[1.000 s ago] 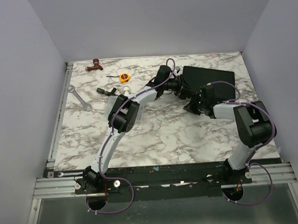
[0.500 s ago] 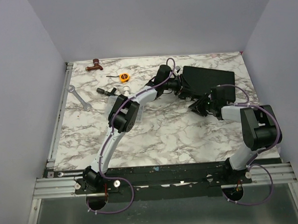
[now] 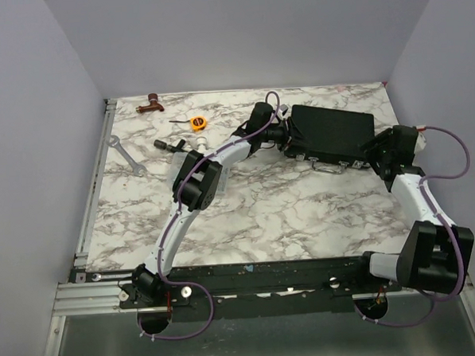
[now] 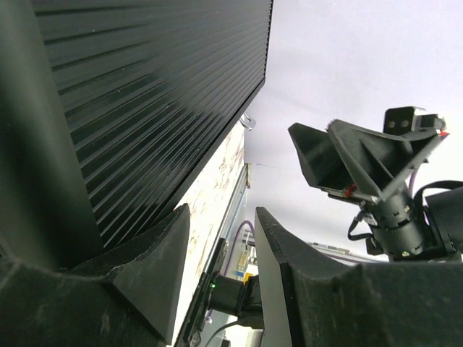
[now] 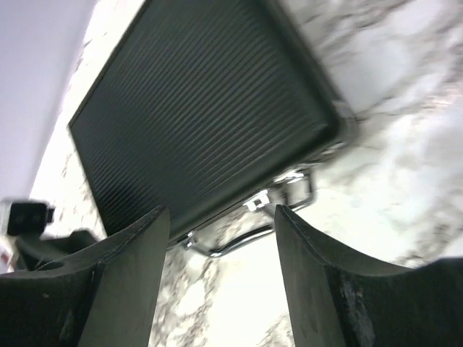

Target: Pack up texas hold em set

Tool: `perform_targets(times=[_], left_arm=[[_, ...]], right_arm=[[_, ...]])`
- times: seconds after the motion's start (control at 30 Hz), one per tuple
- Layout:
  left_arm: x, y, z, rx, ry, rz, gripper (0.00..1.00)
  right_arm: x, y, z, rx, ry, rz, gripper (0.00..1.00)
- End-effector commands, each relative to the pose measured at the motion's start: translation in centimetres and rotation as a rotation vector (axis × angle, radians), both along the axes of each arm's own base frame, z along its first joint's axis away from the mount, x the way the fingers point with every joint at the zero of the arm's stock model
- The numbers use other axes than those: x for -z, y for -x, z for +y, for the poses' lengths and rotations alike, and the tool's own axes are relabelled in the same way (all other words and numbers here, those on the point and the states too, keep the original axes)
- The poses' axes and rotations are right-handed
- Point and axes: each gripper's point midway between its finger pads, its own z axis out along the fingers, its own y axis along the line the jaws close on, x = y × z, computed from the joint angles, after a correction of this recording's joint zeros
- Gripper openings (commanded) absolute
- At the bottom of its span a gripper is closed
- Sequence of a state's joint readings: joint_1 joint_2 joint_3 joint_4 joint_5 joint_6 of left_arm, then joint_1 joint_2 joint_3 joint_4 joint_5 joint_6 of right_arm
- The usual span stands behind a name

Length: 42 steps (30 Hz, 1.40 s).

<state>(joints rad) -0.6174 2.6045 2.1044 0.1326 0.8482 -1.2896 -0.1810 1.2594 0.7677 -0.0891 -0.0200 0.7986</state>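
Note:
The black case [image 3: 331,131] lies shut on the marble table at the back right, its ribbed lid up. Its silver handle [image 3: 329,167] and latches face the near side. My left gripper [image 3: 290,143] is at the case's left edge, open, with nothing between its fingers [image 4: 152,267]; the ribbed lid [image 4: 137,94] fills that view beside them. My right gripper [image 3: 374,155] is open and empty, just off the case's near right corner. Its wrist view shows the lid [image 5: 210,116] and handle [image 5: 249,230] beyond the fingers [image 5: 126,282]. Chips, cards, discs and dice are hidden.
A yellow tape measure [image 3: 198,123], a silver wrench [image 3: 127,154], a red-brown tool [image 3: 150,105] and a small black part [image 3: 166,144] lie on the table's back left. A metal rail [image 3: 94,185] runs along the left edge.
My right arm has swung from in front of the case out to its right side, uncovering the handle. The left arm and the case have not moved.

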Motion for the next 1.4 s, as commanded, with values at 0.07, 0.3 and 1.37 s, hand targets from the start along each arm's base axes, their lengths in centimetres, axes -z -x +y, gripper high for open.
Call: perform_targets(times=[0.07,0.3,1.37], left_arm=[[1.5,0.0,-0.4,-0.007,-0.016,0.035,0.42],[1.6,0.1,-0.7,-0.005,-0.016,0.034,0.41],[1.5,0.3,-0.7,0.003,-0.008,0.030,0.41]], right_arm=[[3.9,3.7,-4.9,0.206,-0.004,0.172,0.57],[5.5,2.6,-5.3,0.163,-0.073,0.171,0.33],[12.1,5.9,-3.1,0.149,-0.170,0.326,0.33]])
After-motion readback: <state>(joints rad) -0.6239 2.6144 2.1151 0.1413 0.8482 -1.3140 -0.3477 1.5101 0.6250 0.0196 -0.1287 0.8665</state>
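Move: The case's right-hand latch lies almost directly below the right hand, about 10 cm down and perhaps 1 cm ahead. The case's handle sits some 10 cm to the left of that latch on the same front side, and the front right corner of the case about 5 cm to the right of the latch. From the left hand, at the case's left end, the latch is roughly 22 cm to the right, 6 cm back and 9 cm down. The right-hand latch of the closed case is what the right hand comes down to: the hand drops about 12 cm in all, first swinging some 6 cm right and a little back, then returning about 3 cm left as it sinks to a place low in front of the corner. Its fingers narrow to about half their gap and tip some 15 degrees further down, ending close to the latch with no clear touch. The left hand stays at the case's left end. ##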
